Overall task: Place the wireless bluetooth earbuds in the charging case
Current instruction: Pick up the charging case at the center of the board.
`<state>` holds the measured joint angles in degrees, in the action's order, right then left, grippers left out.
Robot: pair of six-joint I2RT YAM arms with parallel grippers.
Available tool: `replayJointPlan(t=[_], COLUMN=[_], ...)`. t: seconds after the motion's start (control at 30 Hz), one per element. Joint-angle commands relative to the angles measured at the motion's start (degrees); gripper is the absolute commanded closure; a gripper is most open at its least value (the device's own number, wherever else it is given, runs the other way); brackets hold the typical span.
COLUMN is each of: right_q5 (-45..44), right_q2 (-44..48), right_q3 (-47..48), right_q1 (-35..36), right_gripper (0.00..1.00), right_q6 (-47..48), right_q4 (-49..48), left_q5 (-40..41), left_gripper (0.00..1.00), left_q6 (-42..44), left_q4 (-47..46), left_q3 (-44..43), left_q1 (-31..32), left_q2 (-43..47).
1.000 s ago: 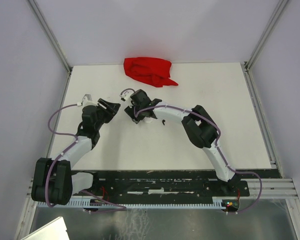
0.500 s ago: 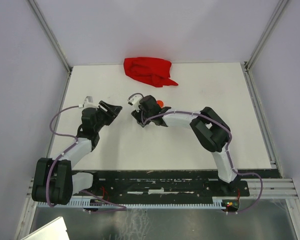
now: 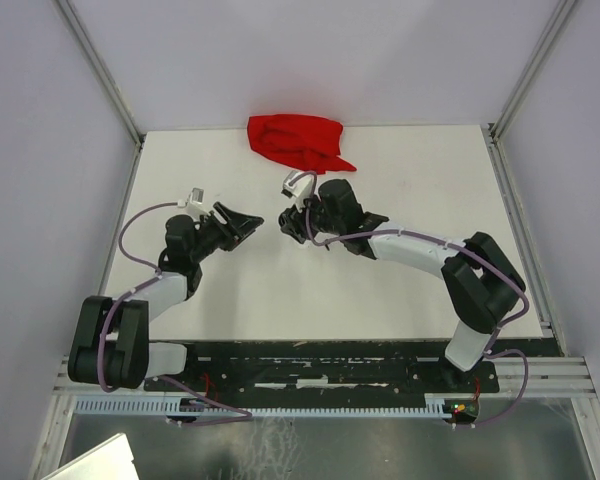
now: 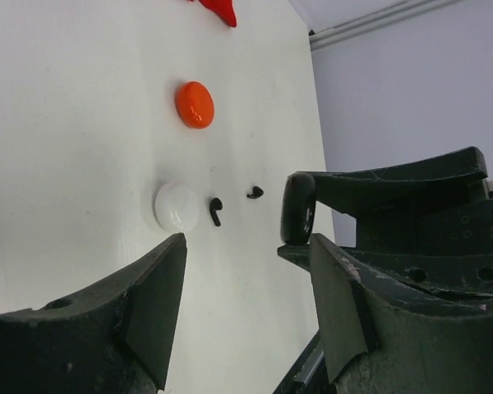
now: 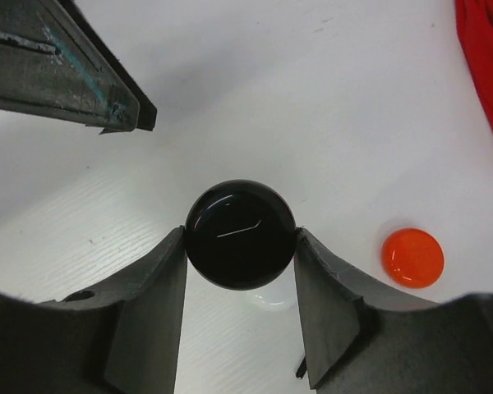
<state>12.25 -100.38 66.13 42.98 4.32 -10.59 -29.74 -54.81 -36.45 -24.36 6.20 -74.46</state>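
Observation:
My right gripper [image 5: 240, 240] is shut on a round black charging case [image 5: 240, 233], holding it by its rim above the table. From the left wrist that case [image 4: 297, 208] shows edge-on between the right fingers. My left gripper [image 4: 246, 254] is open and empty, a short way to the left of the case and pointing at it. Two tiny black earbuds [image 4: 216, 211] [image 4: 255, 193] lie on the table beside a round white case [image 4: 177, 206]. From above, the left gripper [image 3: 248, 222] and the right gripper [image 3: 288, 222] nearly meet tip to tip.
An orange-red round case [image 5: 412, 257] lies on the table to the right of the held case, also visible further out past the white one [image 4: 195, 104]. A crumpled red cloth [image 3: 298, 142] lies at the back edge of the table. Walls stand on both sides.
The right gripper has closed on the black case and carried it up and to the right while its arm stretched out. The left gripper has reached forward and right towards it.

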Motion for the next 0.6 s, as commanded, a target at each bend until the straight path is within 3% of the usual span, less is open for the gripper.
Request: replayJointPlan(t=[0.0, 0.57], right_q5=[4.15, 7.38], right_q2=[2.88, 3.68], right_q3=[-2.54, -2.94], right_q1=[0.16, 0.22], right_gripper=[0.78, 0.79], right_q6=[1.52, 1.31], right_q4=[-1.65, -0.24], left_q5=[-6.59, -7.88], left_gripper=[0.33, 0.35], left_q6=[-1.21, 1.97], left_q4=[-5.58, -7.97], left_q3=[-0.39, -1.08], left_q1=[0.37, 6.16], left_q2=[-0.20, -4.00])
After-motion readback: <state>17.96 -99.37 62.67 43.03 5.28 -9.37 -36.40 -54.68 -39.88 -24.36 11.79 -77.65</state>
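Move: The black charging case is already pinched in the right fingers. From the left hand it lies about 8 cm to the right and 4 cm ahead, at much the same height; the left gripper thus sits some 8 cm left of the right hand and 4 cm back. On the board, roughly 13 cm below the right hand, are the white case, about 5 cm ahead and 3 cm right, and the red case, 14 cm ahead and 7 cm right. The black case stays gripped in the right fingers as that hand draws it back about 2.5 cm and sinks it some 2 cm, turning slightly counter-clockwise. Towards it comes the left hand, still open, sweeping about 4.5 cm to the right and 3 cm back while swinging its fingers roughly 10 degrees clockwise to face the case. ##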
